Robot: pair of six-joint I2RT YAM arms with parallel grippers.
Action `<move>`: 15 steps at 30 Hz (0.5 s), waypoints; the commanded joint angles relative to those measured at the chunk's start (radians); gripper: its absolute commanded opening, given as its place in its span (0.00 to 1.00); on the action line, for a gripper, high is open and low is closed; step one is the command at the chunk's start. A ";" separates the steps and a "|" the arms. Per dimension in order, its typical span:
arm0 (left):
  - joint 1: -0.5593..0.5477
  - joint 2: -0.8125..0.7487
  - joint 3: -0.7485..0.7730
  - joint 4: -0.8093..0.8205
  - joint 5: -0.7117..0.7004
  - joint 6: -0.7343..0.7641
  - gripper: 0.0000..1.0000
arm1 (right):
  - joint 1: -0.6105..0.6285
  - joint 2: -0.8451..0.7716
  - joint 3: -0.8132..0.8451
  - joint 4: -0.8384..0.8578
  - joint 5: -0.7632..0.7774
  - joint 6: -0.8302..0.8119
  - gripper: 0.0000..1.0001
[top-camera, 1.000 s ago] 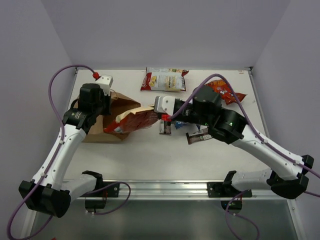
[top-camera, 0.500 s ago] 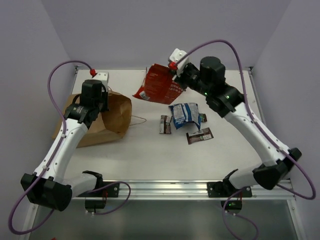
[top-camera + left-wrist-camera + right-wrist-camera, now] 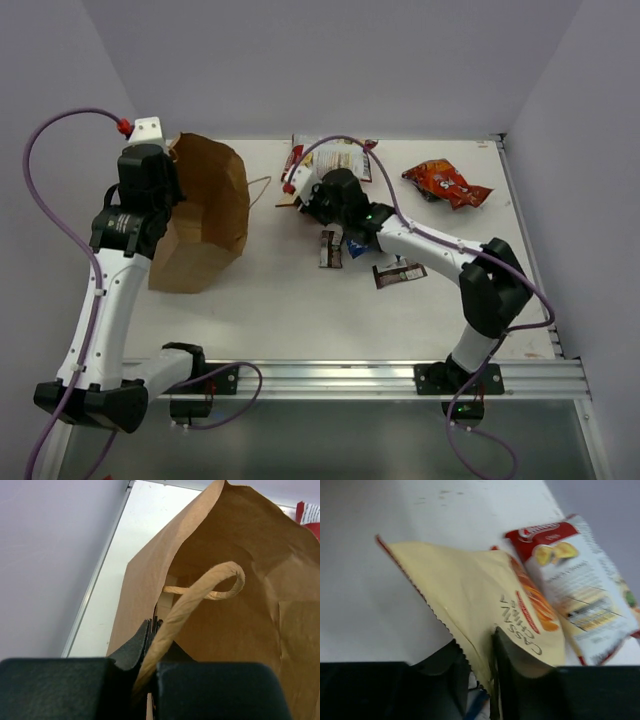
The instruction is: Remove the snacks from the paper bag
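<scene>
The brown paper bag point(image 3: 205, 205) stands tilted at the left. My left gripper point(image 3: 160, 165) is shut on its rim beside a loop handle point(image 3: 210, 587); the left wrist view looks into the bag's mouth point(image 3: 235, 555) and shows no snack. My right gripper point(image 3: 303, 195) is low over the table, opening at the edge of a tan-orange packet point(image 3: 485, 595). Beside it lies a white-red packet point(image 3: 335, 158), also in the right wrist view point(image 3: 575, 585). An orange-red bag point(image 3: 445, 182) lies at the back right. Two dark candy bars point(image 3: 330, 250) point(image 3: 398, 272) lie mid-table. A blue-white packet point(image 3: 357, 240) is mostly hidden under the right arm.
The table's back edge meets the wall just behind the white-red packet. The table's left edge point(image 3: 95, 590) runs close beside the bag. The right arm point(image 3: 430, 240) stretches over the candy bars.
My right gripper has come down from high at the back with the packet. My left gripper has risen and moved back-left, pulling the bag upright.
</scene>
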 commanded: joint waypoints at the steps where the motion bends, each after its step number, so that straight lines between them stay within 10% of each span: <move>1: 0.016 -0.022 0.032 0.054 -0.001 -0.051 0.00 | 0.091 -0.035 -0.062 0.085 -0.121 0.032 0.33; 5: 0.016 -0.003 0.050 0.106 0.120 -0.067 0.00 | 0.128 -0.092 -0.087 -0.027 -0.282 0.171 0.81; 15: 0.044 0.132 0.165 0.198 0.251 -0.104 0.00 | 0.126 -0.451 -0.112 -0.249 -0.225 0.333 0.99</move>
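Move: The right fingers, only slightly parted, still have the cassava chips packet by its cream end. Its place on the table is some 3 cm left of that hand, 4 cm back and 9 cm down. At table height from there, the white chips bag lies about 12 cm ahead, 3 cm right, and the chocolate bar roughly 10 cm back, 3 cm right. The left hand holds the paper bag's rim, the bag's middle some 7 cm right, 3 cm back and 10 cm below; the packet's place is about 30 cm right, 3 cm ahead and 22 cm below. Letting go of the cassava packet, the right fingers spread wide while the hand sweeps back about 14 cm, at first also left and down some 5 cm, then climbs clear, easing right and tipping down. The left hand keeps its pinch on the paper bag's rim, carrying the bag about 4 cm forward, 3 cm right and slightly up. ##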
